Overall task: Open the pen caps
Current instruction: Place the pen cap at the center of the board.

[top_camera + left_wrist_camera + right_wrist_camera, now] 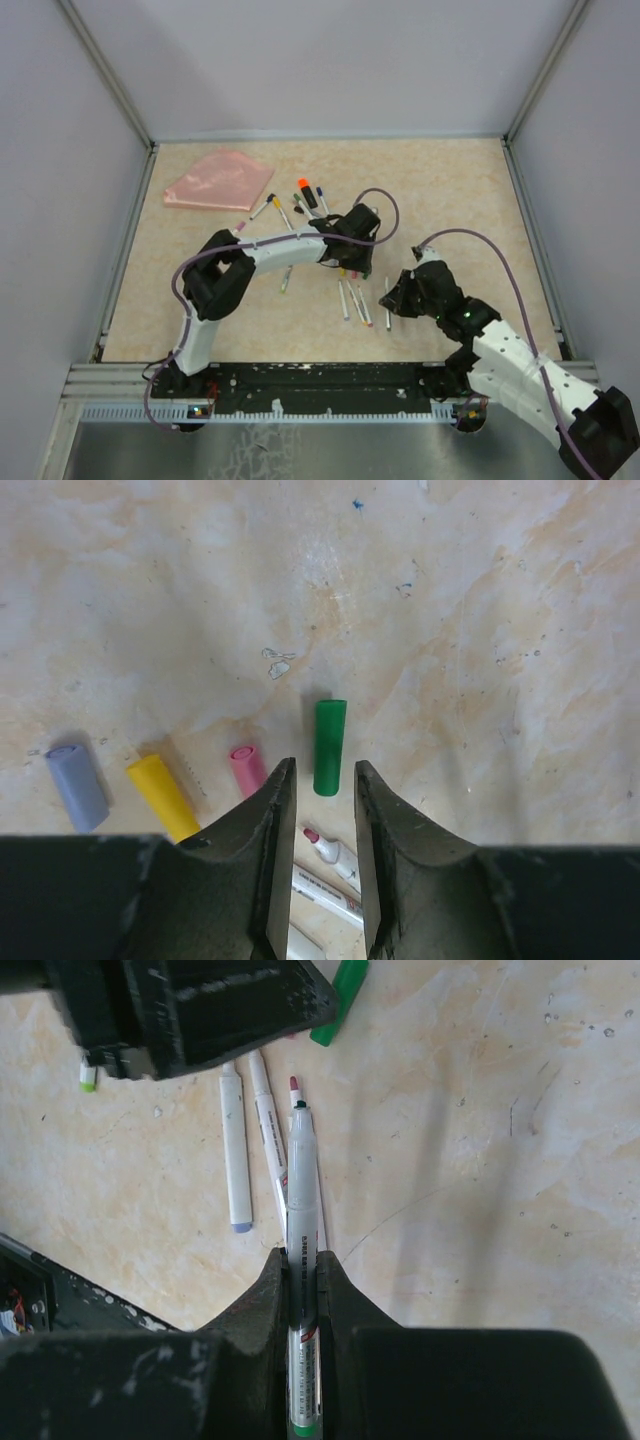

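Observation:
In the left wrist view a green pen cap (330, 742) lies flat on the table. Its near end shows between the tips of my open left gripper (325, 766), with a gap on each side. To its left lie pink (246, 767), yellow (162, 795) and grey-blue (76, 786) pen caps. My right gripper (302, 1265) is shut on a grey-white pen (301, 1175) with a bare tip, held low over the table. From above, the left gripper (352, 262) hangs over the caps, and the right gripper (392, 300) is just to its right.
Uncapped pens (235, 1145) lie on the table between the two grippers. Several capped pens (300, 205) lie behind the left arm, one with an orange cap (303, 185). A flat pink pouch (218, 180) sits at the back left. Metal frame posts border the table.

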`<state>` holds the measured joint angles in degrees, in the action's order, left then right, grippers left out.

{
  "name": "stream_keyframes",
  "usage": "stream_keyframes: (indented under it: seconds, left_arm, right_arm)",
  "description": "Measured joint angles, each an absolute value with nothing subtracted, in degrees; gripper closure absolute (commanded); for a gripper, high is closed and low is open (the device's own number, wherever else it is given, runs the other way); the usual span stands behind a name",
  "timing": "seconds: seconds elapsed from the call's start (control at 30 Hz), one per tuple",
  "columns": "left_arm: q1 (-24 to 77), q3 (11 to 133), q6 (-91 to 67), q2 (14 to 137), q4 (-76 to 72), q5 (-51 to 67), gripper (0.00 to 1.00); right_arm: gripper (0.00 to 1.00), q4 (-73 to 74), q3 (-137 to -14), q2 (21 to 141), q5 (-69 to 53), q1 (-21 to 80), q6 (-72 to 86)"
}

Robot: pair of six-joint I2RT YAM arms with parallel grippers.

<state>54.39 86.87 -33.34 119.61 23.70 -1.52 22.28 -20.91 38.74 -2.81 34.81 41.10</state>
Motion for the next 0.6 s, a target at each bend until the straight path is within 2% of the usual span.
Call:
stream_keyframes:
  seconds: [0.23, 0.3, 0.4, 0.5, 0.6]
  left_arm:
    - [54.39, 83.59, -30.94, 109.45, 23.94, -6.39, 0.65]
    - [54.39, 81.47, -29.95, 104.97, 23.75, -8.73, 0.62]
    - [54.39, 77.76, -28.69, 98.85, 23.49, -13.32, 0.5]
    - [54.39, 73.17, -27.99, 93.93, 23.44, -19.92, 0.27]
    - [54.33, 68.4, -27.77, 90.43, 23.51, -26.09, 0.18]
  right_arm:
    - [1.0, 20.4, -20.34, 44.45, -3.97, 34.81, 40.58]
    - [1.0, 19.84, -20.34, 46.35, -4.14, 34.81, 40.12]
    - [1.0, 18.9, -20.36, 49.1, -4.12, 34.81, 39.09]
    - [1.0, 18.35, -20.43, 52.23, -4.1, 34.81, 37.8]
    - [1.0, 18.09, -21.21, 55.75, -4.14, 34.81, 36.51]
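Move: Resting on the board some 2 cm below the left fingers, about 1 cm ahead and 1 cm right, is the green cap; the pink cap is 2 cm left and the yellow cap 5 cm left. The lime pen, next for this hand, lies roughly 17 cm left and 1 cm ahead. The right hand, already gripping the uncapped green pen, has its board spot 7 cm straight below; the pink pen lies 5 cm left and 1 cm ahead, the yellow pen 7 cm left. Leaving the already released green cap, the left hand rises about 11 cm, then sweeps as far left over the caps towards the lime pen, its fingertips swinging forward some 25 degrees as the fingers open wide. Meanwhile the right hand lowers the green pen about 5 cm beside the pink pen, tilting slightly, grip kept shut. ##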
